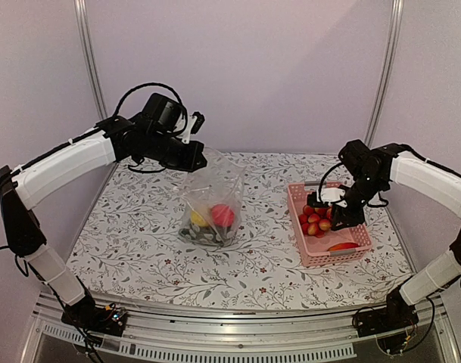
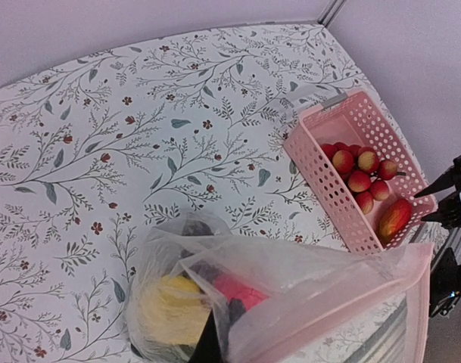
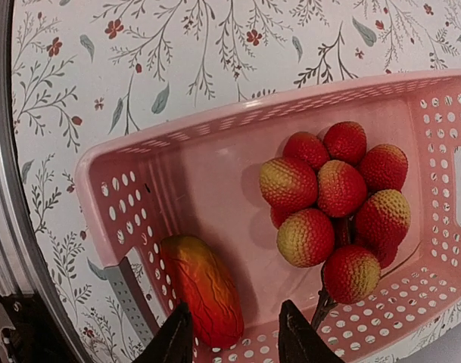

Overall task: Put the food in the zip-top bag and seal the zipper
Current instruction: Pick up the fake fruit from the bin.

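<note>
The zip-top bag [image 1: 211, 193] hangs upright at mid-table, and my left gripper [image 1: 194, 155] is shut on its top edge. Inside lie yellow [image 1: 197, 218], red [image 1: 222, 215] and dark green [image 1: 207, 236] food pieces. In the left wrist view the bag [image 2: 291, 295] gapes open, its zipper [image 2: 351, 295] unsealed. My right gripper [image 1: 344, 219] is above the pink basket [image 1: 306, 246]. Its fingers stand apart [image 3: 234, 310] near an orange-red piece [image 3: 204, 287], with a cluster of red-yellow fruits [image 3: 332, 200] just to the right. Nothing is gripped.
The pink basket [image 3: 192, 174] sits at the table's right side, near the right edge. Metal frame posts [image 1: 90, 68] rise at the back corners. The floral cloth [image 1: 139, 242] is bare around the bag.
</note>
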`<state>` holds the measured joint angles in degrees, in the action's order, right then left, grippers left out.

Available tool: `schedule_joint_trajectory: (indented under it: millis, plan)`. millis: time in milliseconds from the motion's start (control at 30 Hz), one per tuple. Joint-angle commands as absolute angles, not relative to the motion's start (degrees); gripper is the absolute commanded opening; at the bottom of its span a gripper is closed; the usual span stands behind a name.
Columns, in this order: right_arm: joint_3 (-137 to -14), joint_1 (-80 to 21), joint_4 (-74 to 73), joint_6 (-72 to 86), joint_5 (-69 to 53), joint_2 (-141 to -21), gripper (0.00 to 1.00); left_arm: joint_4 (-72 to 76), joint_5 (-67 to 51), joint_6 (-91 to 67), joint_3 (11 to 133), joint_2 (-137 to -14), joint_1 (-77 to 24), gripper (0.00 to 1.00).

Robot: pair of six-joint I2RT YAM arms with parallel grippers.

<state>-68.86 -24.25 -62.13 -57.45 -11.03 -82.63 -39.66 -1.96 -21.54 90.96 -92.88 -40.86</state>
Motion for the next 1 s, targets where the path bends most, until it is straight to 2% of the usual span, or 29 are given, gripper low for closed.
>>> schedule_joint_trajectory:
  millis: [0,267,433,633,967]
  plan:
    - [-66.68,-23.79,-62.28,-62.31,-5.38,-84.52,0.36,-38.21,-2.20,-22.16,90.39,-92.77,-40.61,0.00]
    - [-62.37,-23.77,-60.75,-65.81,-1.40,-86.69,0.38,-38.16,-2.41,-21.82,89.87,-92.47,-40.63,0.00]
    - [-61.72,-23.73,-59.99,-66.83,-0.33,-87.98,0.43,-38.23,-2.43,-21.79,89.58,-92.20,-40.65,0.00]
    - [-60.16,-23.71,-58.46,-67.95,2.81,-89.50,0.56,-38.32,-2.71,-21.71,89.20,-92.07,-40.61,0.00]
    - [-58.47,-23.60,-58.05,-68.91,3.94,-92.36,0.62,-38.28,-2.26,-21.38,88.42,-91.67,-40.61,0.00]
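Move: The red-orange mango lies about 12 cm below the right hand, 3 cm back and 4 cm to its right, against the bin's near wall. The cluster of small red fruit sits some 8 cm ahead, 4 cm left and 11 cm down; the bin's near handle is about 9 cm back, 4 cm right and 10 cm down. From the left hand, the mango is roughly 42 cm right, 13 cm back and 24 cm lower. The right hand sinks about 8 cm and rightward 5 cm towards the mango, straightening downward some 20 degrees, fingers opening. ##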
